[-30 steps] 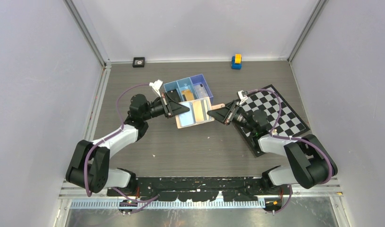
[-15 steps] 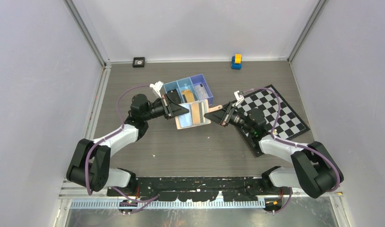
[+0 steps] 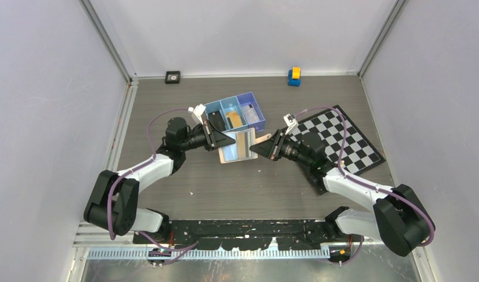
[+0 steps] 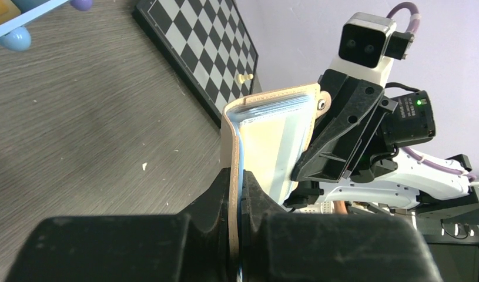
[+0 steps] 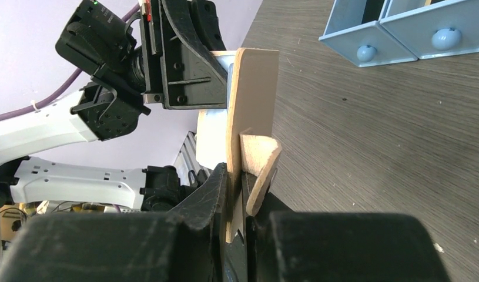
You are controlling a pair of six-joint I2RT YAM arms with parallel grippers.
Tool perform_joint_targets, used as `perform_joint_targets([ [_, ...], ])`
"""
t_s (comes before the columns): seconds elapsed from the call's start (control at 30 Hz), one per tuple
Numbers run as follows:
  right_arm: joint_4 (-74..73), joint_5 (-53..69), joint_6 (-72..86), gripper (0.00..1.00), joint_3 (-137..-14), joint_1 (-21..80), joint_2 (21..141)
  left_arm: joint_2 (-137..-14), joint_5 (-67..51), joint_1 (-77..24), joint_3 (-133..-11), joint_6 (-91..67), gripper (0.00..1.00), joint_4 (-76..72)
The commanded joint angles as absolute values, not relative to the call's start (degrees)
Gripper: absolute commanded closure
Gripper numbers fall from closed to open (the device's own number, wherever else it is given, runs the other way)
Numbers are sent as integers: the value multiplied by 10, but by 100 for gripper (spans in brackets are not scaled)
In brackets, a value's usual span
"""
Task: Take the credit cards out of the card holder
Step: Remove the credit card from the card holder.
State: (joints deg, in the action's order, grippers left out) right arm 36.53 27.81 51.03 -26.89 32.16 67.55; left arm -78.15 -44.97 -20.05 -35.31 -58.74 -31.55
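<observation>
The tan card holder [image 3: 240, 145] hangs half open above the table, held between both arms. My left gripper [image 3: 226, 140] is shut on its left flap; in the left wrist view the fingers [image 4: 237, 197] pinch the tan leather and its pale blue lining. My right gripper [image 3: 259, 147] is shut on the opposite flap [image 5: 251, 100], just beside the snap tab [image 5: 258, 167]. Thin pale layered edges [image 4: 272, 108] show at the holder's top. An orange-tan credit card [image 3: 235, 120] lies in the blue tray's middle compartment. Other cards are too small to tell.
The blue three-compartment tray [image 3: 248, 97] stands just behind the holder. A chessboard [image 3: 342, 138] lies under the right arm, with a small piece [image 4: 244, 77] on it. A blue-and-yellow toy [image 3: 294, 76] and a small black square [image 3: 173, 77] sit by the back wall.
My right gripper slid left along the holder's right flap and closed on it. The holder has folded narrower and tipped up between the two grippers. The left gripper kept its grip.
</observation>
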Motion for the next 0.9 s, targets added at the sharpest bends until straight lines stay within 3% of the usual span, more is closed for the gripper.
perform_joint_targets([
  [0.0, 357, 299, 495, 99, -300, 337, 680, -787, -431, -211, -374, -565, 100, -319],
  [0.23, 295, 255, 479, 93, -310, 338, 675, -788, -426, -214, -376, -558, 100, -310],
  [0.4, 265, 227, 470, 99, -316, 338, 667, -771, -399, -214, -379, -532, 100, -258],
  [0.57, 215, 179, 457, 100, -321, 338, 651, -761, -367, -214, -394, -499, 100, -183],
  [0.67, 202, 173, 449, 100, -325, 338, 651, -764, -359, -214, -396, -493, 83, -169],
  [0.77, 213, 194, 452, 100, -331, 338, 666, -777, -375, -214, -387, -508, 57, -206],
  [0.87, 235, 216, 462, 99, -329, 338, 677, -795, -399, -214, -375, -536, 47, -264],
])
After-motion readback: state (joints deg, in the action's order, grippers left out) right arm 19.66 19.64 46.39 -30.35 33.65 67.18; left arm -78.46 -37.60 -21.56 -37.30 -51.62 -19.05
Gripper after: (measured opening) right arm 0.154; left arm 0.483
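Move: The left hand already pinches the open card holder, whose middle lies about 3 cm to its right, 2 cm back and 2 cm lower; the blue box's middle is about 14 cm ahead and 17 cm below. The right hand still grips the holder's other cover by the flap, with the holder's middle some 5 cm to its left and 2 cm below. The checkered board is centred roughly 31 cm to the right hand's right, 3 cm ahead and 19 cm lower. Both hands lower the open card holder between them by about 4 cm, their inward-pointing fingers tipping some 10 degrees further down, while the right hand eases about 1 cm forward and 1 cm to its right. Near the bottom of the descent the left fingers spread to roughly half open and let go of the left cover, which stays between them, as the right fingers keep their pinch on the right cover and flap. ##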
